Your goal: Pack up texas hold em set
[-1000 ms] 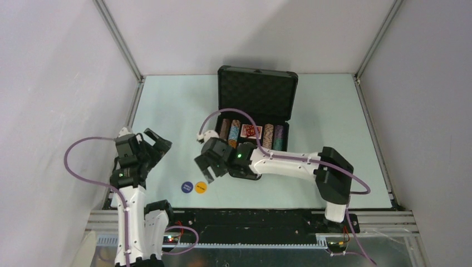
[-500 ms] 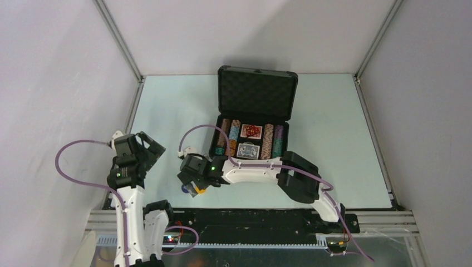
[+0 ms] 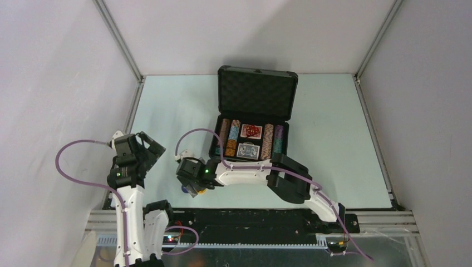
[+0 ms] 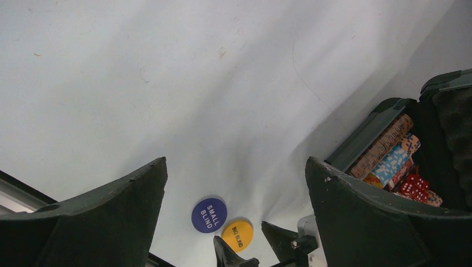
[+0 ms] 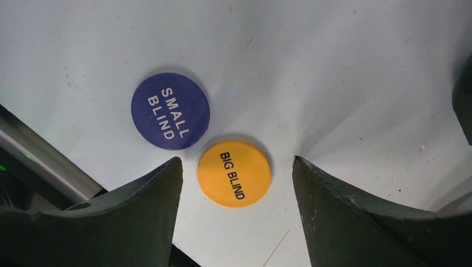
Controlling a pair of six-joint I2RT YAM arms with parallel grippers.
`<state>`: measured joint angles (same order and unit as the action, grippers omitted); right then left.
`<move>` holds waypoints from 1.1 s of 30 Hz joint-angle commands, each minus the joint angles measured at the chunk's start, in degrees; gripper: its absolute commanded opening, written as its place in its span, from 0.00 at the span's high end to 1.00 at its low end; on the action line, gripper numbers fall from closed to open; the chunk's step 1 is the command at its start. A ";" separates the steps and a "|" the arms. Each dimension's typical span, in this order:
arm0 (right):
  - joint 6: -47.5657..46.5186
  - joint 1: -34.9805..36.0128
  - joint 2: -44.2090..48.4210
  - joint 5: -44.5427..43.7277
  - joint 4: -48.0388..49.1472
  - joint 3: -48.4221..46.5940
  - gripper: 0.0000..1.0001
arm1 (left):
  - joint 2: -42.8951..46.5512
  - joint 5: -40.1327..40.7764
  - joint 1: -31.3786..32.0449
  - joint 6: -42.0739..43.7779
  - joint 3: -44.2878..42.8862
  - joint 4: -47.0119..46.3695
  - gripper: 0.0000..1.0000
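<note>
The black case [image 3: 256, 92] stands open at the table's middle, foam lid up. Rows of striped poker chips [image 3: 229, 137], a card deck [image 3: 248, 151] and red dice [image 3: 251, 131] lie in its tray. Two round buttons lie on the table near the front edge: a blue "SMALL BLIND" button [image 5: 170, 111] and a yellow "BIG BLIND" button [image 5: 234, 173]. My right gripper [image 5: 237, 161] is open and low over the yellow button, one finger on each side, touching nothing. Further left, my left gripper [image 4: 235, 164] hangs open and empty above the table, with both buttons [image 4: 209, 214] off to its right and nearer the front edge.
A metal rail [image 3: 250, 214] runs along the table's near edge, just in front of the buttons. The enclosure's left wall [image 3: 67, 111] is close to the left arm. A purple cable [image 3: 192, 136] loops from the right wrist.
My right arm has swung left and down from beside the case to the two buttons, and its jaws have narrowed slightly. The left arm drew back a little to the left.
</note>
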<state>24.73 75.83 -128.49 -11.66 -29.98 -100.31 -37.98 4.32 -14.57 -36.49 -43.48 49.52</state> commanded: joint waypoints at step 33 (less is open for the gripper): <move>-0.89 -2.93 9.13 -0.49 -1.40 2.54 0.55 | -1.31 -1.21 0.30 0.06 -0.47 -1.08 0.02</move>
<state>25.26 76.55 -126.96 -15.59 -32.05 -98.32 -39.00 3.81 -14.57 -36.51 -43.48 49.43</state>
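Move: The big blind chip lies almost under my right hand, between the open fingers: about 1 cm back and 1 cm below. The small blind chip lies some 6 cm to this hand's left and 1 cm back, and the middle of the open case is roughly 17 cm ahead and 17 cm to the right. From my idle left hand, the big blind is about 7 cm back, 16 cm right and 15 cm down. I draw my right hand back a good 1 cm, close to the table, tilting it about 5 degrees, and shut the fingers from wide to half open until they pinch the big blind by its edges. Keeping that grip, I carry the chip about 2 cm right and 1 cm forward, away from the small blind and towards the case, rising barely half a centimetre. ##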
